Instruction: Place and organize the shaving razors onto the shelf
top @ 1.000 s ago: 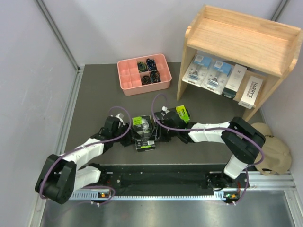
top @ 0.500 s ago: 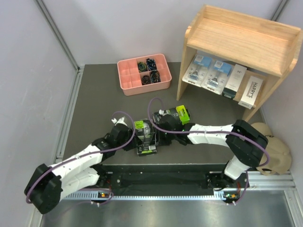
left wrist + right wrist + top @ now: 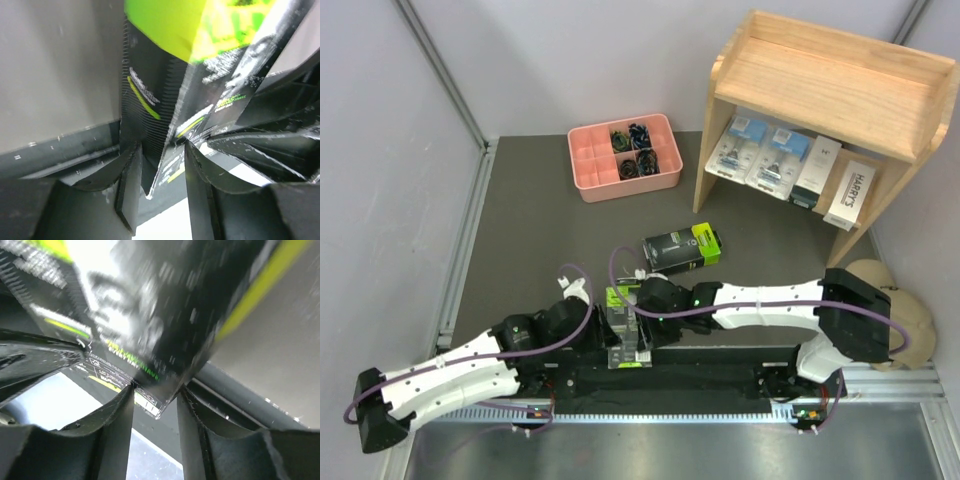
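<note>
A black razor box with a lime-green end (image 3: 620,302) hangs over the near table edge, held from both sides. My left gripper (image 3: 607,328) is shut on it; in the left wrist view its fingers (image 3: 129,182) press the box (image 3: 160,115). My right gripper (image 3: 646,322) is shut on it as well, its fingers (image 3: 116,426) clamping a corner of the box (image 3: 150,315). A second black box (image 3: 682,248) lies flat mid-table. The wooden shelf (image 3: 820,80) stands at the back right. Its lower tier holds two blue blister packs (image 3: 735,150) (image 3: 780,158) and two white boxes (image 3: 817,170) (image 3: 850,193).
A pink divided tray (image 3: 620,182) with small dark items sits at the back, left of the shelf. A beige cloth object (image 3: 902,322) lies off the table's right edge. The black base rail (image 3: 700,378) runs along the near edge below the held box.
Both grippers have carried the black box from mid-table toward the near edge. The left arm has stretched out low, and the second black box is now uncovered.
</note>
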### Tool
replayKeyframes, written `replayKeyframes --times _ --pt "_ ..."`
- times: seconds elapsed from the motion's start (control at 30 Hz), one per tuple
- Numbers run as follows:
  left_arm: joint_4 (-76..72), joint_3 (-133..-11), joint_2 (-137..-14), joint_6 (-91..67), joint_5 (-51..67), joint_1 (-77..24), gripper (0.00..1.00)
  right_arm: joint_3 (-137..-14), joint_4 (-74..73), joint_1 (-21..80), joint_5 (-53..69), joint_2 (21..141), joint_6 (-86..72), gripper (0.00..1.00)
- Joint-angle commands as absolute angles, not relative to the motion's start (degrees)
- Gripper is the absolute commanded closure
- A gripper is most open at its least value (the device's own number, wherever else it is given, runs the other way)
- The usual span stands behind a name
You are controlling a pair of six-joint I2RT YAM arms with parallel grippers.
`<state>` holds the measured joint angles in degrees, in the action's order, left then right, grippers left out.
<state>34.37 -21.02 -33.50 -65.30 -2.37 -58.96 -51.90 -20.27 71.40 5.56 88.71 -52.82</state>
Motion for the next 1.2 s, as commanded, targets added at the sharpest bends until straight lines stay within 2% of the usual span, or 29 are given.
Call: replayKeyframes --times 0.0,0.07,0.2,0.4,0.6,0.87,1.17 --pt "27.0 -22.2 -27.7 -75.1 -1.2 -64.2 0.68 -56.9 -9.9 76.6 10.9 86.8 -56.8 0.59" --pt "29.1 -21.3 -26.4 -75.9 -2.3 -64.3 0.62 -55.6 -10.3 76.7 10.3 86.8 -57.3 0.55" --pt "32.3 -21.0 -24.8 -76.0 -4.3 -64.3 0.53 -54.0 -11.3 76.6 7.7 85.9 -57.7 0.33" --pt "35.5 -21.9 -25.4 -75.7 -7.6 -64.2 0.37 -51.9 -12.3 76.7 2.5 83.2 -57.8 0.14" --pt "40.6 -22.8 -24.4 -76.4 -9.7 -64.3 0.24 -46.9 -10.8 76.1 0.3 80.8 -61.3 0.09" --pt "45.2 -22.2 -20.0 -77.9 -11.9 -64.2 0.21 -37.2 -3.2 75.8 0.2 78.2 -68.8 0.09" --pt "45.4 -21.0 -17.7 -78.3 -12.0 -64.3 0.20 -21.9 18.0 75.5 -7.8 71.9 -76.4 0.10"
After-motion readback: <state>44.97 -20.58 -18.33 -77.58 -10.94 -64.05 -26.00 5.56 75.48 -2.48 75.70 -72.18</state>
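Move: Both hands still pinch the overhanging near end of the black razor box, its middle some 3 cm ahead and 4 cm to the right of the left hand, and about 4 cm ahead and 4 cm to the left of the right hand, roughly 1 cm below each. The other black razor box lies about 23 cm ahead and 9 cm to the right of the right hand, some 2 cm below. The table's near edge runs about 1 cm behind the right hand and 3 cm below. Both hands ease the last centimetre back towards the bases and let go of the black box's near end, the left opening wide as it rises about 1.5 cm, then drifting some 2 cm left off the box's side while turning about 10 degrees counter-clockwise. The right opens fully while lifting nearly 3 cm with a slight shift left, then swings down about 5 cm and right about 4 cm to come low beside the overhanging end's right corner, rolling its left side up and turning clockwise some 15 degrees. ##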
